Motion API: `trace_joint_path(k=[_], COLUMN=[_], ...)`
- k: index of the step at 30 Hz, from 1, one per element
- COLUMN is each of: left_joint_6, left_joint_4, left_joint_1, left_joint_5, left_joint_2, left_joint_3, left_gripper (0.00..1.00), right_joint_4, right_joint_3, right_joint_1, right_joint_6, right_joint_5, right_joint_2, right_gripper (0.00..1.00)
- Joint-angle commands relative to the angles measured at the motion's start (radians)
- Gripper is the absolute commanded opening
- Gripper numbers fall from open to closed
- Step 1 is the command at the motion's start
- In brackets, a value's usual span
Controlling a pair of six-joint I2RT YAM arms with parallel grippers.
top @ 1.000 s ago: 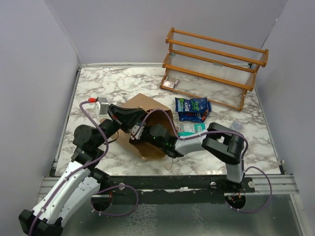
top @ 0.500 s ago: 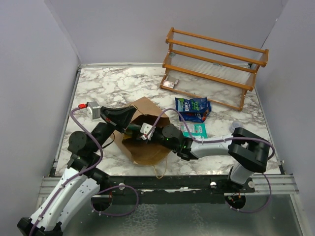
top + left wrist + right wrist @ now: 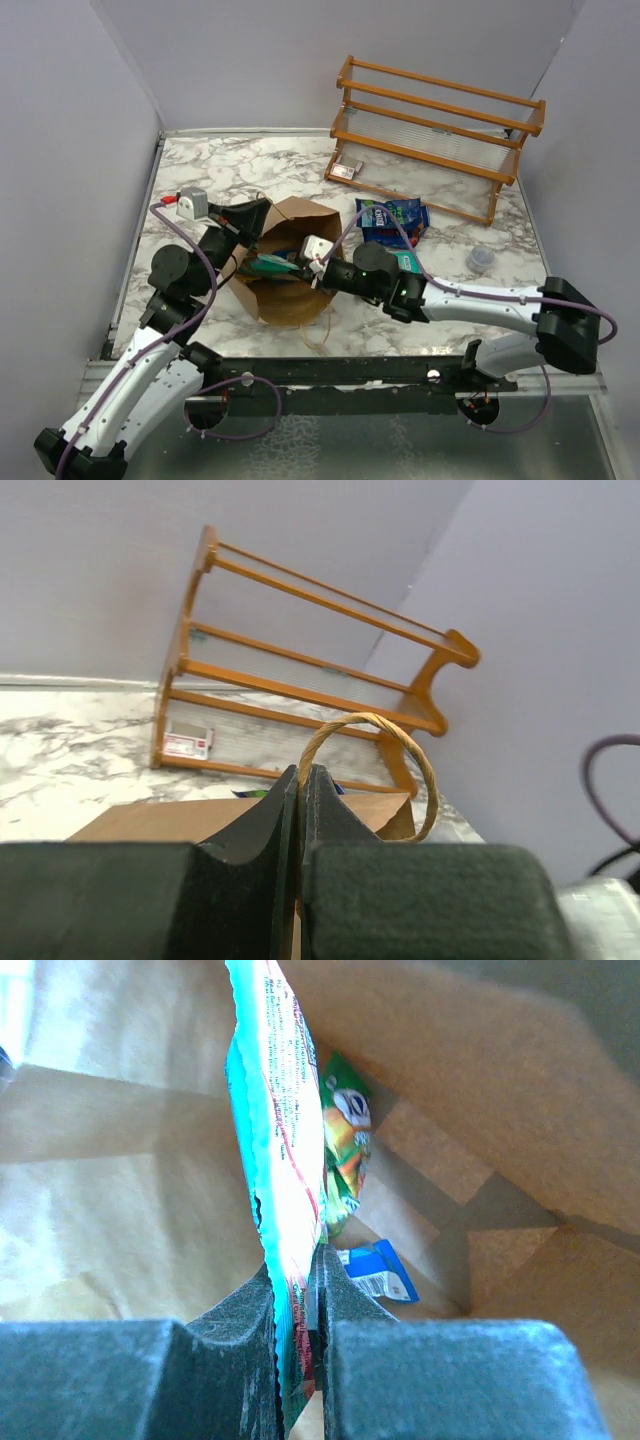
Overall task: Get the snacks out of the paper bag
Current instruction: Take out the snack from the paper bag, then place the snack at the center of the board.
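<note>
The brown paper bag (image 3: 290,295) stands upright at centre left, mouth open upward. My left gripper (image 3: 250,215) is shut on its twisted loop handle (image 3: 400,742), pinching the cord between the fingertips of the left gripper (image 3: 302,776) above the bag's edge (image 3: 150,820). Inside the bag mouth, my right gripper (image 3: 303,262) is shut on a teal snack packet (image 3: 280,1150); the packet's edge runs between the pads of the right gripper (image 3: 297,1272). Deeper in the bag lie a green-orange packet (image 3: 345,1150) and a blue packet (image 3: 380,1272). Blue packets (image 3: 392,220) and a teal one (image 3: 408,262) lie outside on the table.
A wooden two-shelf rack (image 3: 440,130) stands at the back right, with a small pale box (image 3: 346,171) at its left foot. A clear round cup (image 3: 481,258) sits right of the loose packets. Grey walls close in the marble table (image 3: 230,170) on three sides.
The right arm has drawn back right toward the bag mouth with its jaws closed on the teal packet. The left gripper has shifted slightly with the handle, and the bag has turned.
</note>
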Motion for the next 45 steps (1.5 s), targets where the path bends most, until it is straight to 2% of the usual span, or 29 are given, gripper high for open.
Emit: trace_joint_path(k=[1, 4, 11, 17, 21, 25, 30, 32, 33, 35, 37, 41, 45], left_joint_6=[-0.005, 0.006, 0.059, 0.174, 0.221, 0.239, 0.255, 0.257, 0.258, 0.262, 0.266, 0.267, 0.264], left_joint_4=[-0.059, -0.050, -0.032, -0.047, -0.060, -0.057, -0.066, -0.067, -0.063, -0.057, -0.055, -0.053, -0.058], left_joint_1=[-0.002, -0.003, -0.002, -0.002, -0.002, -0.002, -0.002, -0.002, -0.003, -0.002, -0.003, -0.002, -0.002], left_joint_5=[-0.207, -0.286, -0.287, -0.413, -0.438, -0.446, -0.448, -0.448, -0.448, -0.451, -0.451, -0.443, -0.440], left_joint_2=[0.024, 0.046, 0.092, 0.133, 0.161, 0.161, 0.156, 0.153, 0.150, 0.149, 0.152, 0.156, 0.159], left_joint_3=[0.077, 0.094, 0.124, 0.181, 0.209, 0.209, 0.208, 0.206, 0.204, 0.200, 0.199, 0.192, 0.191], left_gripper=[0.00, 0.00, 0.00, 0.00, 0.00, 0.00, 0.00, 0.00, 0.00, 0.00, 0.00, 0.00, 0.00], right_joint_4=[-0.169, -0.227, -0.458, -0.699, -0.723, -0.645, -0.492, -0.510, -0.592, -0.836, -0.953, -0.952, -0.934], right_joint_3=[0.086, 0.109, 0.330, 0.534, 0.614, 0.578, 0.409, 0.331, 0.309, 0.296, 0.260, 0.150, 0.146], right_joint_1=[0.000, 0.000, 0.000, 0.000, 0.000, 0.000, -0.002, -0.017, -0.030, -0.081, -0.164, -0.237, -0.339], right_joint_6=[0.110, 0.156, 0.233, 0.232, 0.217, 0.136, -0.026, -0.032, 0.038, 0.277, 0.450, 0.556, 0.649], right_joint_5=[-0.011, 0.045, 0.182, 0.304, 0.482, 0.751, 1.072, 1.134, 1.142, 1.060, 0.892, 0.546, 0.220], right_joint_2=[-0.121, -0.187, -0.260, -0.288, -0.334, -0.385, -0.414, -0.410, -0.405, -0.397, -0.405, -0.443, -0.447], right_gripper=[0.01, 0.01, 0.01, 0.01, 0.01, 0.01, 0.02, 0.01, 0.01, 0.01, 0.01, 0.01, 0.01])
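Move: The right hand, inside the paper bag's mouth, already holds a teal snack; the spot by the tabled teal snack lies about 24 cm to its right and 6 cm ahead, some 18 cm below. The blue snacks lie roughly 26 cm right, 22 cm ahead and 17 cm below. The paper bag's middle is about 3 cm left, 3 cm ahead and 8 cm lower. From the left hand, the tabled teal snack is about 30 cm right, 1 cm ahead and 36 cm below. Keeping its pinch on the teal snack, the right hand lifts it steeply some 25 cm out of the paper bag, swings right about 24 cm and slightly forward, turning some 60 degrees clockwise, then drops almost as far towards the snacks on the table. The left hand keeps the bag's handle pinched, drawing it forward and left about 9 cm and turning counter-clockwise. ##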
